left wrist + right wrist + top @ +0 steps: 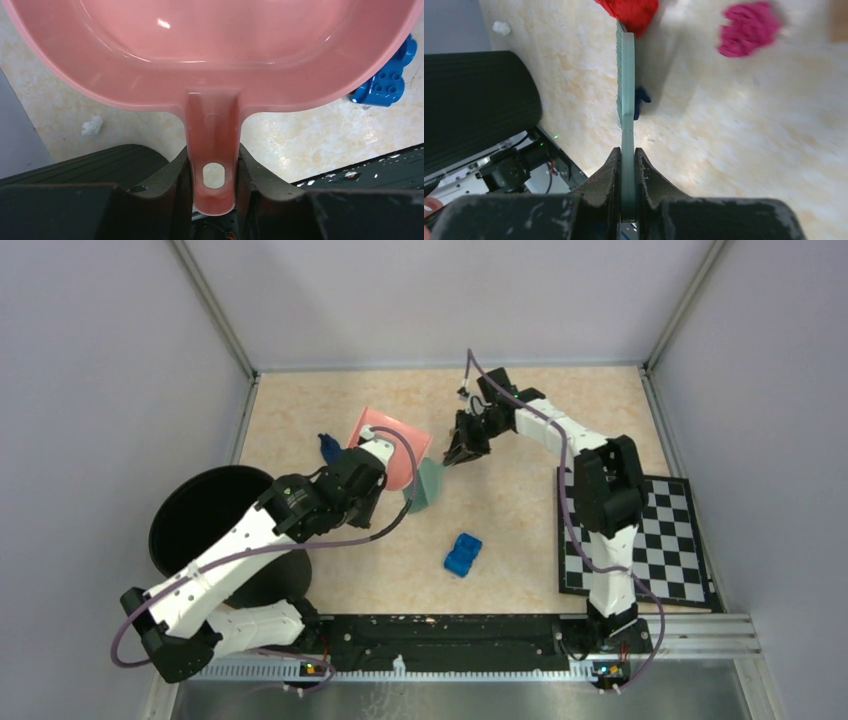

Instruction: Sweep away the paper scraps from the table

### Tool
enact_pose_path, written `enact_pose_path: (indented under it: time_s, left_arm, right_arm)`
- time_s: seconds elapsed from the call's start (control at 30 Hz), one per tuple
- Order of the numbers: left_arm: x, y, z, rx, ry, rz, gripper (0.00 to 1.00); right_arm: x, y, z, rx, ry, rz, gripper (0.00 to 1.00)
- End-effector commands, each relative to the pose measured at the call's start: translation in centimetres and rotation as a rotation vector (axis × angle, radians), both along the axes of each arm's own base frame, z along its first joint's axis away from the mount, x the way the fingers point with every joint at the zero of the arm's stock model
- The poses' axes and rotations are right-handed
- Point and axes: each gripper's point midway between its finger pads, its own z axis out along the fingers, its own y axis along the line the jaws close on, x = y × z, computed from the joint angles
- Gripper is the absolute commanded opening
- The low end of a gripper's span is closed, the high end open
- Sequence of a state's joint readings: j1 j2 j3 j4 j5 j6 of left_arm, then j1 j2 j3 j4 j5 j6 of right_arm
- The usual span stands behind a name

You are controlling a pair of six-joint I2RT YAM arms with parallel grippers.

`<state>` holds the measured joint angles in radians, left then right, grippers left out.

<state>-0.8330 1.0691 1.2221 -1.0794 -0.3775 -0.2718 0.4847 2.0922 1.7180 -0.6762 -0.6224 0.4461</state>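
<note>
My left gripper (374, 456) is shut on the handle of the pink dustpan (396, 440), which is tilted over the beige table (520, 410). The left wrist view shows the fingers clamped on the handle (214, 172) and an empty pan (215, 45). My right gripper (463, 448) is shut on a pale green brush (429, 486), seen edge-on in the right wrist view (626, 75). Paper scraps lie near the brush: a red one (631, 12), a magenta one (749, 27) and a dark blue one (640, 100). A white scrap (92, 125) lies apart. Another dark blue scrap (326, 446) lies left of the dustpan.
A black round bin (200, 520) stands at the table's left edge, under the left arm. A bright blue blocky toy (463, 554) lies near the front middle. A black-and-white chequered board (650, 540) lies at the right. Grey walls close in the back and sides.
</note>
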Motion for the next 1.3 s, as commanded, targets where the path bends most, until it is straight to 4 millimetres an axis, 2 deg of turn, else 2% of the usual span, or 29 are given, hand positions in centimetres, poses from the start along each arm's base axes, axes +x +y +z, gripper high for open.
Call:
enact_pose_path:
  time_s: [0.0, 0.13, 0.33, 0.43, 0.53, 0.63, 0.73, 0.83, 0.9, 1.1, 1.2, 1.27]
  left_arm:
    - [0.2, -0.5, -0.1, 0.048, 0.027, -0.061, 0.0]
    - [0.4, -0.2, -1.1, 0.093, 0.051, -0.034, 0.0]
    - [0.2, -1.7, -3.1, 0.1, 0.123, -0.094, 0.0]
    - [-0.3, -2.2, -5.1, 0.114, 0.205, -0.067, 0.0]
    - [-1.8, -3.0, -8.1, 0.121, 0.344, -0.085, 0.0]
    - [-3.3, -3.2, -10.4, 0.13, 0.457, -0.075, 0.0]
    - [-4.7, -3.8, -11.4, 0.083, 0.519, -0.085, 0.0]
    - [-5.5, -3.8, -11.4, 0.039, 0.527, -0.068, 0.0]
    - [-6.1, -3.5, -11.7, 0.033, 0.543, -0.055, 0.0]
    - [-7.5, -2.2, -12.5, 0.063, 0.595, -0.011, 0.0]
    - [-7.3, -2.0, -12.3, 0.065, 0.578, 0.003, 0.0]
    - [-7.2, -2.0, -12.3, 0.064, 0.571, 0.006, 0.0]
  right_arm:
    - [1.0, -5.1, 2.8, -0.074, -0.138, -0.075, 0.0]
    - [0.3, -8.5, 3.6, -0.115, -0.177, -0.085, 0.0]
    - [-0.6, -12.7, 5.7, -0.196, -0.268, -0.091, 0.0]
    - [-0.6, -13.8, 8.0, -0.189, -0.332, -0.075, 0.0]
    - [-0.5, -13.9, 10.9, -0.156, -0.379, -0.032, 0.0]
    - [-0.1, -13.2, 12.7, -0.116, -0.416, 0.004, 0.0]
    - [1.2, -11.9, 13.8, -0.048, -0.463, 0.023, 0.0]
    - [3.1, -9.5, 13.8, 0.046, -0.459, 0.023, 0.0]
    - [4.3, -7.0, 14.1, 0.097, -0.462, 0.049, 0.0]
    - [7.9, -1.1, 12.7, 0.204, -0.396, -0.005, 0.0]
    - [9.4, 0.5, 11.2, 0.19, -0.356, -0.043, 0.0]
    - [9.9, 0.7, 9.4, 0.145, -0.329, -0.064, 0.0]
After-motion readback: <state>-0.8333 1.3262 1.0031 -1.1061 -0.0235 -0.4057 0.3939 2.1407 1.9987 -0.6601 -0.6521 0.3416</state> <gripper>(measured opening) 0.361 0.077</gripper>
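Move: The right hand holds the green brush. The navy scrap lies against it, about 5 cm left of that hand, 4 cm back and 10 below; the red scrap is some 8 cm left and level, the pink scrap 3 cm straight ahead. The left hand holds the pink dustpan high: bare table for it lies about 21 cm below, 6 back and 2 right; the blue block is some 19 cm right and 1 back. Keep both grips. Sweep the right hand's brush about 13 cm right with the navy scrap, rising out of the stroke, then loop forward and back left, sinking again towards the red scrap but staying raised. Meanwhile lower the left gripper's dustpan some 13 cm, then draw it back 7 cm towards the near table edge, tipping the fingers about 35 degrees towards straight down. ##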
